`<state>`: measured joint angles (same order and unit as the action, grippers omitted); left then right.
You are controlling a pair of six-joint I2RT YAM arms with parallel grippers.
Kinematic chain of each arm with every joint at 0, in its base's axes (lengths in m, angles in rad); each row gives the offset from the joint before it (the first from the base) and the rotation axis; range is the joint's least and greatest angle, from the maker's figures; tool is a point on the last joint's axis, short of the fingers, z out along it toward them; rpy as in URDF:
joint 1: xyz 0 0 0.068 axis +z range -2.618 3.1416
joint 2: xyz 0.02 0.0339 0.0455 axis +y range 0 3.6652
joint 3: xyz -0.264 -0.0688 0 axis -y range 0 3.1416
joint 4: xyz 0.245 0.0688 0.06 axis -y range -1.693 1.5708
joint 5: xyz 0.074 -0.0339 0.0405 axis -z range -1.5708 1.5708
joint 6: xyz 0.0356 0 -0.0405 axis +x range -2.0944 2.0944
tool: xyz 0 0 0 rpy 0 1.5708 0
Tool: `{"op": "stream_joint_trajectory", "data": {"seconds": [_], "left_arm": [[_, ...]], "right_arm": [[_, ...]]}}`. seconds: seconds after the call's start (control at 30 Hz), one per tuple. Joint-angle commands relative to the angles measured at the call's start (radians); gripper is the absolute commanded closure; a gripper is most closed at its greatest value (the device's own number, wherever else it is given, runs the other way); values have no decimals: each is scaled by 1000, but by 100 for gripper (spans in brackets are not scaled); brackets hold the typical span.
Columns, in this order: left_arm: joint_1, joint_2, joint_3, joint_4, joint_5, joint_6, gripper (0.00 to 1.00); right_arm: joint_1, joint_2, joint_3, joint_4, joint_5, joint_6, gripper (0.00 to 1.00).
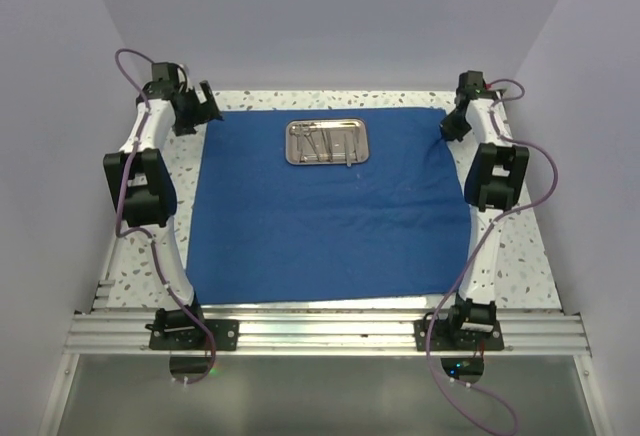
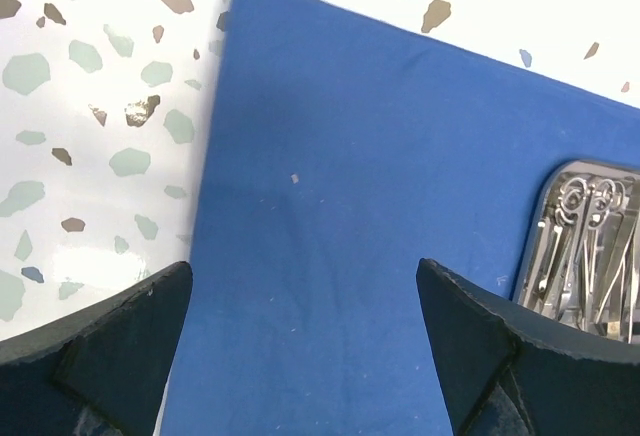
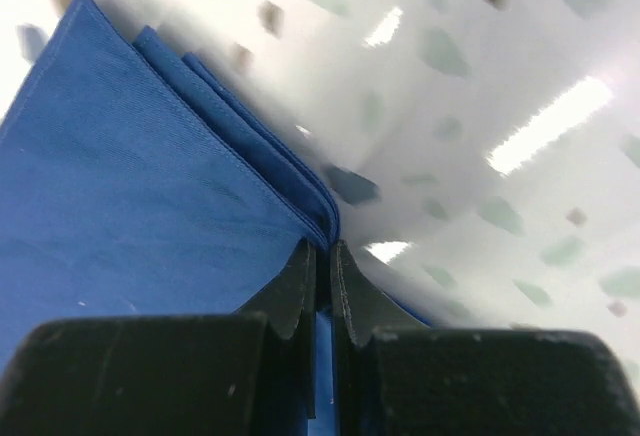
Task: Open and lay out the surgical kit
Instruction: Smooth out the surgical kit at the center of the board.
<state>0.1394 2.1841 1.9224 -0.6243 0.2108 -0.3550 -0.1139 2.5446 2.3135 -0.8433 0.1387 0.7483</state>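
Note:
The royal-blue cloth wrap lies spread flat on the table. A shiny steel tray sits on its far middle, with ring-handled scissors and tweezers inside; the tray also shows in the left wrist view. My left gripper is open above the cloth's far left corner, holding nothing. My right gripper is at the cloth's far right edge, shut on a folded edge of the cloth, which is pinched between its fingers.
The speckled white tabletop borders the cloth on all sides. An aluminium rail runs along the near edge by the arm bases. Pale walls close in left, right and behind.

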Motion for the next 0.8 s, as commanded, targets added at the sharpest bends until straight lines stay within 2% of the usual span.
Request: {"op": "stream_joint_trajectory", "data": {"seconds": [0.0, 0.07, 0.1, 0.13, 0.17, 0.27, 0.4, 0.5, 0.57, 0.6, 0.63, 0.67, 0.7, 0.77], "left_arm": [[8, -29, -13, 24, -4, 17, 2], [8, -26, -46, 41, -10, 21, 2], [8, -14, -54, 43, -25, 22, 2], [9, -9, -68, 49, -30, 25, 2], [9, -3, -74, 51, -31, 25, 2], [8, -9, -86, 60, -28, 19, 2], [6, -69, -102, 92, -14, 4, 0], [-9, -118, -53, 77, -46, -2, 0], [-52, -167, 3, 67, -71, 1, 0], [-75, -188, 16, 72, -109, 8, 0], [-139, -236, 29, 99, -146, 63, 0], [-187, -259, 20, 129, -146, 86, 0], [-223, -283, -3, 170, -89, 88, 0], [-244, -331, -156, 373, 89, -98, 0]], "right_arm": [[-18, -144, -182, 27, 130, 14, 100], [-23, -121, -151, -2, 85, -13, 100], [-24, -107, -123, -16, 67, -26, 71], [-24, -86, -77, -28, 49, -39, 53], [-26, -86, -68, -39, 30, -58, 29], [-24, -147, -106, 15, 32, -90, 10], [-24, -250, -144, 59, 36, -130, 9], [-23, -340, -161, 52, 19, -145, 9], [-23, -414, -232, 70, -2, -153, 10], [-20, -502, -268, 79, -19, -152, 10], [-14, -596, -357, 102, -42, -150, 11], [-6, -596, -409, 122, -54, -150, 11], [6, -700, -464, 145, -62, -152, 11], [72, -789, -616, 205, -82, -176, 11]]}}
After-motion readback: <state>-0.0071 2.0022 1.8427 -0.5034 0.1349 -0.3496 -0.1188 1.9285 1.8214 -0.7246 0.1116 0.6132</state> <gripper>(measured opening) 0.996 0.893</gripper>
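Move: The right hand still has the blue kit cloth's right edge pinched between its shut fingers. The cloth's far right corner lies roughly 11 cm ahead of that hand, and the instrument tray about 39 cm to its left and 3 cm back. The open left hand hovers over the cloth's left margin: the pinched edge is some 78 cm to its right and 8 cm below, the tray about 39 cm right, 2 cm back and 9 cm below. The cloth's right edge, still pinched, is drawn back about 2 cm and slightly outward by the right hand, whose fingers then open wide and let go; after a short pause that hand rises some 15 cm off the cloth, drawing back as it climbs. The left hand, staying open, sinks about 3 cm, then lifts well above where it began and swings right towards the tray, its fingers tipping up. ##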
